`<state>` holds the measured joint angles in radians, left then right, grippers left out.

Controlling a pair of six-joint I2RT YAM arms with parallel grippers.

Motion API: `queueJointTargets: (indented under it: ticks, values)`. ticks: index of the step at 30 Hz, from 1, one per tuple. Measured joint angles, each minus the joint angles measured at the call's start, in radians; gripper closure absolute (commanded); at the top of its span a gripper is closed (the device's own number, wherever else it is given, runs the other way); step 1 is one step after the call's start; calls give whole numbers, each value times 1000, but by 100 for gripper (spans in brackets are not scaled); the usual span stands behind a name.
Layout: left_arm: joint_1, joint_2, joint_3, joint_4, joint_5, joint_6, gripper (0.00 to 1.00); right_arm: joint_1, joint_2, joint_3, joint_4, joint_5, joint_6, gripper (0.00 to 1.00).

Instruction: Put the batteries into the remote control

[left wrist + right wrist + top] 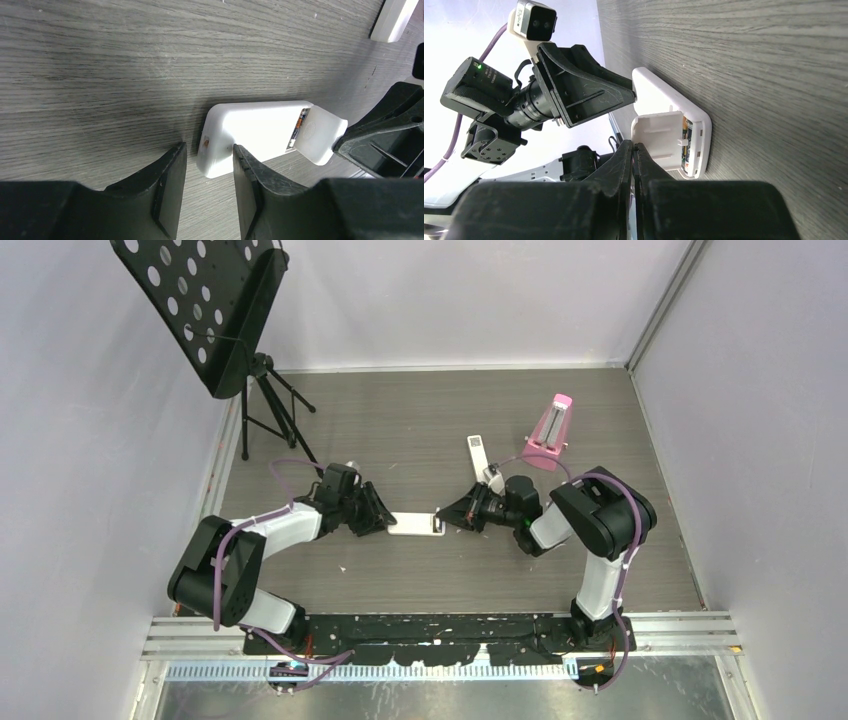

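Note:
The white remote control (415, 525) lies face down between my two grippers, plain back up (255, 127). Its battery cover (656, 135) stands ajar at the right end, also seen in the left wrist view (320, 135). Batteries (686, 137) sit in the uncovered compartment, and a sliver of them (299, 125) peeks out from under the cover. My left gripper (208, 148) is open at the remote's left end, one fingertip (239, 152) against its back. My right gripper (634, 146) is shut, its tips at the cover's edge (445, 515).
A slimmer white remote (478, 452) lies just behind the right gripper, near a pink metronome (550, 432). A black music stand (215, 310) occupies the back left corner. Grey walls close in on both sides.

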<state>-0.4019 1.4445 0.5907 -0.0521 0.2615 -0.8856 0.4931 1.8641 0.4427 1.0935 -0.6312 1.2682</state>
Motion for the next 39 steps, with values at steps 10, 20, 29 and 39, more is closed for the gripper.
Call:
queueJointTargets:
  ticks: [10, 20, 29, 39]
  values:
    - [0, 2, 4, -4, 0, 0, 57, -14, -1, -26, 7, -15, -5, 84]
    - [-2, 3, 7, -9, 0, 2, 57, -27, -60, -43, -75, -6, -51, 80]
    - [-2, 5, 9, -9, 0, 2, 56, -32, -163, -45, -256, 31, -143, 76]
    - [-2, 6, 10, -9, 1, 2, 56, -31, -257, -42, -457, 84, -224, 57]
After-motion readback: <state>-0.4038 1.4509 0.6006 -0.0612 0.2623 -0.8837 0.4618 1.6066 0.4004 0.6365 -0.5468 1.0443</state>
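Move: The remote's battery cover stands raised at the remote's right end, its middle about 2 cm back of the right fingertips, 1 cm to their right and 2 cm lower. The open battery slot is some 2 cm back and 4 cm below these tips; the second white remote lies about 11 cm ahead and 8 cm right. From the left hand, set around the remote's other end, the cover is 10 cm to the right, level fore and aft, and 1 cm higher. The raised cover is followed down and outward by the right fingertips, which go about 3.5 cm to the right, easing roughly 2 cm back and 2 cm down, while they open from nearly shut to about a third and tip some 15 degrees more steeply downward. They finish at the cover's outer edge; the left hand stays put, fingers around the remote's left end. ##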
